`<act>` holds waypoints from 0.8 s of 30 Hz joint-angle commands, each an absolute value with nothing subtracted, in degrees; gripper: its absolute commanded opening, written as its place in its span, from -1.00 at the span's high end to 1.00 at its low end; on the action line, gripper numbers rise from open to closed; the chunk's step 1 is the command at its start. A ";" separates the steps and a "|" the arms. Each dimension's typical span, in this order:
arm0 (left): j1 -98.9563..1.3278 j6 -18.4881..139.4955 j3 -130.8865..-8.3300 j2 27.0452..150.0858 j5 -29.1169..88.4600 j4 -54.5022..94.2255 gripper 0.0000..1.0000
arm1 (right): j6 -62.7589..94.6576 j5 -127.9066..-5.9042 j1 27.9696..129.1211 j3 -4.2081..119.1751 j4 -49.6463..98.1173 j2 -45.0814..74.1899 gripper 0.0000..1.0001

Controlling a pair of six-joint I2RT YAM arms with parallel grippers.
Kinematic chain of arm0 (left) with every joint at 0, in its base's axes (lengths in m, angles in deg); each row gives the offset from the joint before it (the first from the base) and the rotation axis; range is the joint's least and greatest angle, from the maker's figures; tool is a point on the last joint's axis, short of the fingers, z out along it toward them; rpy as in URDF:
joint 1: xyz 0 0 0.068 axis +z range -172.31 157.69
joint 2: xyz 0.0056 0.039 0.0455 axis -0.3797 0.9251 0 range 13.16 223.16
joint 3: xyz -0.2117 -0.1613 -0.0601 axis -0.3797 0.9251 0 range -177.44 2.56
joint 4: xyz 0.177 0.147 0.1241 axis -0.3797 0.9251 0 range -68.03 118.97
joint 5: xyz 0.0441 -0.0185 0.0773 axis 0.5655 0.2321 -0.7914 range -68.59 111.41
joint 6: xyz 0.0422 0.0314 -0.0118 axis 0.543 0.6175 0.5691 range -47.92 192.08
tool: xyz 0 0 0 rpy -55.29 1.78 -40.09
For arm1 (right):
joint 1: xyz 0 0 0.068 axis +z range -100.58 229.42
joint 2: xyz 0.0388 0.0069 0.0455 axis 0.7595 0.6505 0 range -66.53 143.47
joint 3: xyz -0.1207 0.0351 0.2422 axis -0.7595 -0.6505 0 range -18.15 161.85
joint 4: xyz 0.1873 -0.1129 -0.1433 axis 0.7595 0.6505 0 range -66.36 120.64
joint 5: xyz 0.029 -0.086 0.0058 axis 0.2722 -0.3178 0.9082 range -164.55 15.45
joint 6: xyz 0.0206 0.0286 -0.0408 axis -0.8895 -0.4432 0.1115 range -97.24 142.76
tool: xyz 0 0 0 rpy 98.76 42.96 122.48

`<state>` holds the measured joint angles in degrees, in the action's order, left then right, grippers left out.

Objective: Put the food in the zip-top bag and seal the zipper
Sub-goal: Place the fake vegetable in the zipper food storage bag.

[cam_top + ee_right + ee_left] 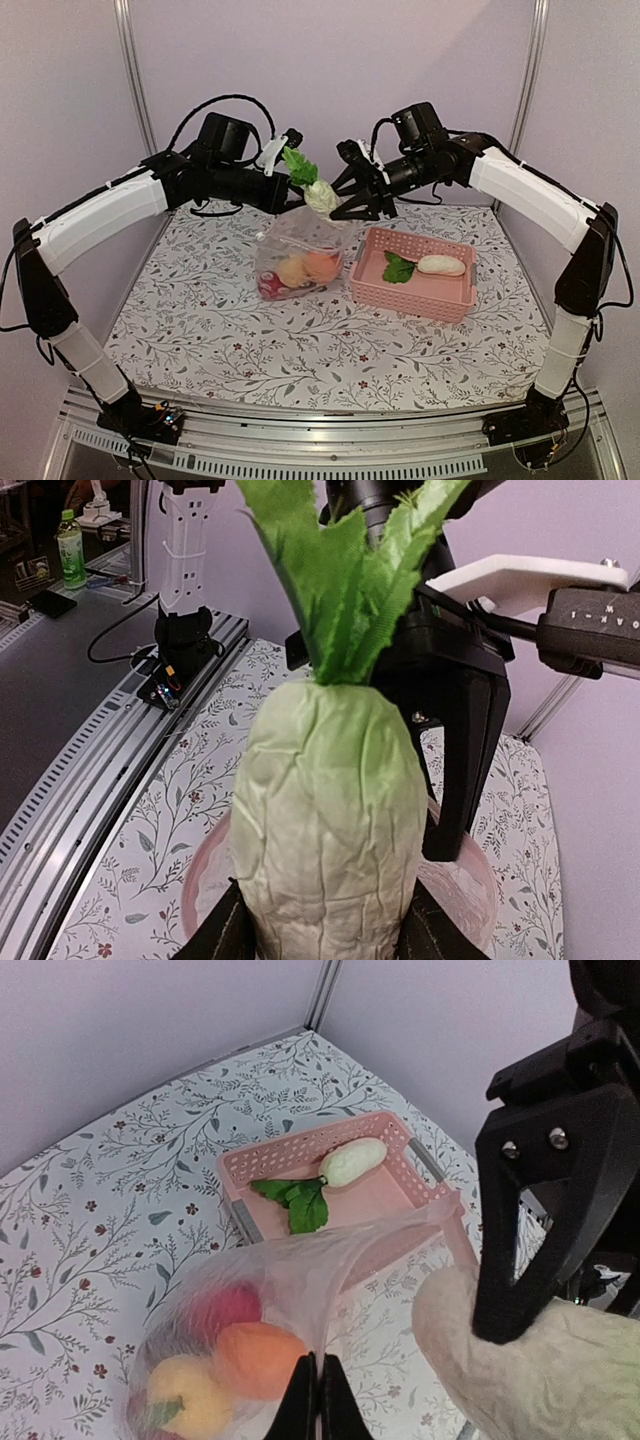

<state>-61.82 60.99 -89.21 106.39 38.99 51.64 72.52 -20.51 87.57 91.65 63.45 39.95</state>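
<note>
The zip-top bag [300, 250] hangs from my left gripper [292, 198], which is shut on its top edge [318, 1392]. Red, orange and yellow food [250, 1355] lies inside it. My right gripper [335, 203] is shut on a pale leafy vegetable [330, 810], green leaves up. It holds the vegetable just above the bag's open mouth. The pinkish zipper [192, 880] curves round below the vegetable. A white oblong with green leaves [438, 265] lies in the pink basket [410, 297].
The pink basket [232, 1168] stands right of the bag on the floral cloth [220, 330]. The two grippers are close together above the bag. The left gripper's black finger [465, 750] sits right behind the vegetable. Walls enclose the back and sides.
</note>
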 commanded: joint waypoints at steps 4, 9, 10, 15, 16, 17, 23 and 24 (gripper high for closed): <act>-60.90 61.61 -88.04 105.11 39.53 51.87 1.00 | 80.65 -33.28 89.93 90.83 70.28 41.34 0.89; -60.81 61.78 -88.71 106.06 39.83 51.91 1.00 | 82.27 -41.78 90.83 93.55 74.69 42.50 0.86; -60.82 61.78 -88.74 106.29 39.79 51.91 1.00 | 82.46 -43.21 91.00 94.70 76.05 42.93 0.85; -60.82 61.75 -89.17 106.77 39.95 51.85 1.00 | 83.51 -51.51 92.70 97.58 81.00 45.40 0.76; -60.81 61.67 -89.27 106.84 39.95 51.85 1.00 | 83.64 -53.26 93.12 97.63 81.47 45.65 0.76; -60.82 61.71 -89.38 106.88 39.97 51.85 1.00 | 83.80 -54.82 93.63 97.68 81.78 45.83 0.75; -60.81 61.44 -89.99 107.75 40.47 51.85 1.00 | 83.96 -62.87 96.75 97.98 81.33 47.34 0.74; -60.82 61.41 -90.07 107.93 40.60 51.87 1.00 | 83.88 -63.99 97.15 98.22 80.91 47.57 0.73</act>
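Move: The fake vegetable is already held in the right fingers, leaves leading to the left. The open bag mouth lies about 8 cm below this hand, 3 cm left and 3 cm ahead; the bagged food is roughly 11 cm left, 8 cm ahead and 28 cm down, the pink basket 21 cm right, 9 cm ahead and equally low. From the left hand, which pinches the bag's rim, the mouth centre is some 6 cm right, 3 cm back and 5 cm down. The fake vegetable is carried leaves first down into the open bag mouth: the right hand sinks steadily about 10 cm, easing slightly forward, while its wrist tips some 30 degrees so the fingers go from pointing mostly left to steeply down, with a slight clockwise turn. Its fingers keep their grip, and the left hand stays put, still pinching the rim. ##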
